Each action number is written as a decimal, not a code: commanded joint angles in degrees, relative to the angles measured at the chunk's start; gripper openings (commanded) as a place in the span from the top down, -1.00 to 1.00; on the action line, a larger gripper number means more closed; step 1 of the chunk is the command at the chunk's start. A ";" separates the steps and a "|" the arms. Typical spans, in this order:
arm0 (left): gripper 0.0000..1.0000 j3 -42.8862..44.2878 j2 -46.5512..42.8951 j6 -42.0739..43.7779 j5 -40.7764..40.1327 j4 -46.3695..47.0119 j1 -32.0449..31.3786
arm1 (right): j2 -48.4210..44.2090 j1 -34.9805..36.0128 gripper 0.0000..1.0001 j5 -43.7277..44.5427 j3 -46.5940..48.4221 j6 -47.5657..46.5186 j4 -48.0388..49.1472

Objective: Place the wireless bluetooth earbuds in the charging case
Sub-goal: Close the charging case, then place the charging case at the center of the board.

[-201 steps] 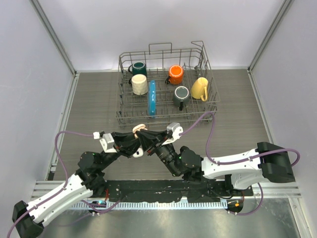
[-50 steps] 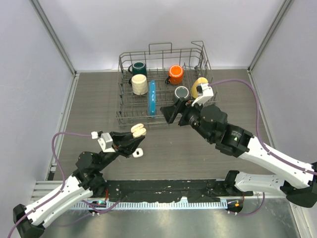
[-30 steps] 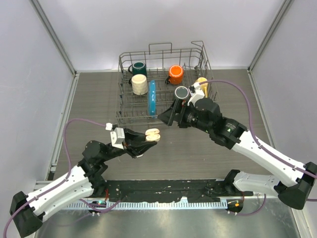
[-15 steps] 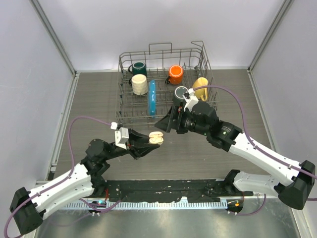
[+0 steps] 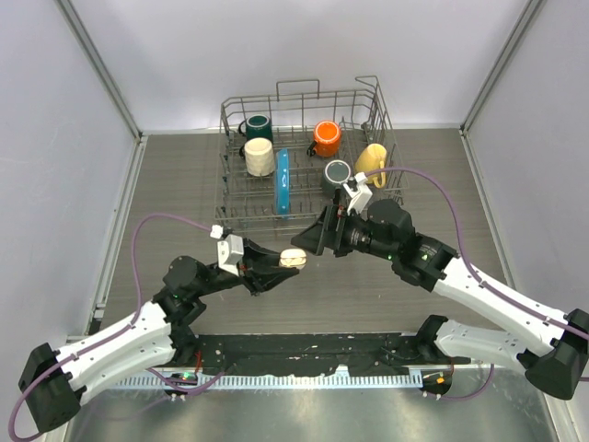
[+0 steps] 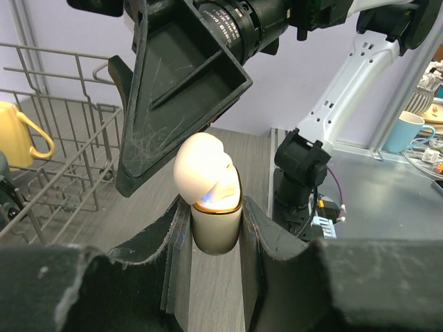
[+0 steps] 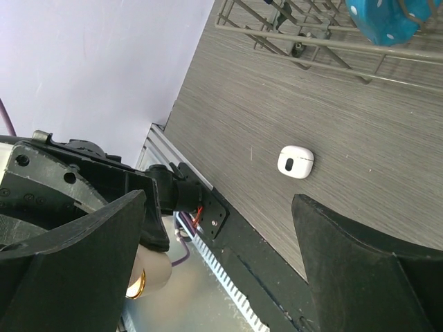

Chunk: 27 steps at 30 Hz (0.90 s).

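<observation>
My left gripper (image 5: 279, 268) is shut on the charging case (image 5: 293, 259), a beige capsule with a gold rim, held above the table. In the left wrist view the case (image 6: 216, 232) stands upright between my fingers with its lid (image 6: 197, 162) tipped open and a blue light inside. My right gripper (image 5: 310, 241) hangs open just right of the case, and one broad black finger (image 6: 180, 97) looms over it. Through the open right gripper (image 7: 220, 200), a small white earbud (image 7: 295, 161) case with a dark oval mark lies on the table. The beige case (image 7: 149, 277) shows at lower left there.
A wire dish rack (image 5: 304, 97) stands at the back, holding green (image 5: 259, 126), cream (image 5: 259, 157), orange (image 5: 327, 138), grey (image 5: 337, 172) and yellow (image 5: 371, 164) mugs plus a blue item (image 5: 282, 181). The black base rail (image 5: 304, 354) runs along the near edge.
My left gripper carried the case a little to the right. The right gripper came down and toward it, so the two now nearly meet.
</observation>
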 commanded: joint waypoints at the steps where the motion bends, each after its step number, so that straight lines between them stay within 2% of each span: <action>1: 1.00 2.00 0.15 -0.83 -0.32 4.01 -0.27 | -1.60 -0.19 -0.84 -0.96 -0.73 -0.25 3.01; 11: 1.00 2.27 1.56 -1.79 -3.04 3.92 -0.36 | -1.59 -0.11 -0.83 -2.72 -0.73 -3.24 0.11; 14: 1.00 2.53 2.09 -2.58 -4.01 3.31 -0.36 | -2.12 -0.19 -0.83 -0.80 -0.73 -3.77 -1.21; 17: 1.00 4.11 3.14 -3.64 -5.59 -2.20 -0.44 | -3.26 -0.11 -0.83 9.37 -0.55 -1.59 -5.59; 19: 1.00 6.03 4.02 -5.30 -6.81 -5.73 -0.36 | -5.19 -0.19 -0.83 21.90 -1.16 1.31 -10.42; 22: 1.00 9.47 6.82 -8.46 -8.14 -14.87 -0.44 | -9.76 -0.19 -0.85 32.39 -2.74 6.50 -14.74; 27: 1.00 13.68 13.32 -12.51 -9.29 -25.95 -1.23 | -18.02 -0.11 -0.86 39.72 -6.53 11.17 -16.24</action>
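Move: The charging case is still held between the left fingertips, lid ajar and earbuds inside; the right gripper's nearer finger is up against the lid, about 4 cm ahead, 2 cm right and 2 cm above the left hand. From the right hand the charging case lies some 6 cm back, 5 cm to the left and about level. The spare case on the table is roughly level fore-and-aft with the right hand, 16 cm to its left, 24 cm below. The right hand's open finger, against the lid at first, eases down and slightly back about 1 cm beside it, then comes free and sweeps right some 9 cm, a little forward and down, turning about 30 degrees clockwise. The left hand keeps its pinch on the charging case and carries it forward, down and right, about 4.5 cm in all, rolling its top forward some 20 degrees. ##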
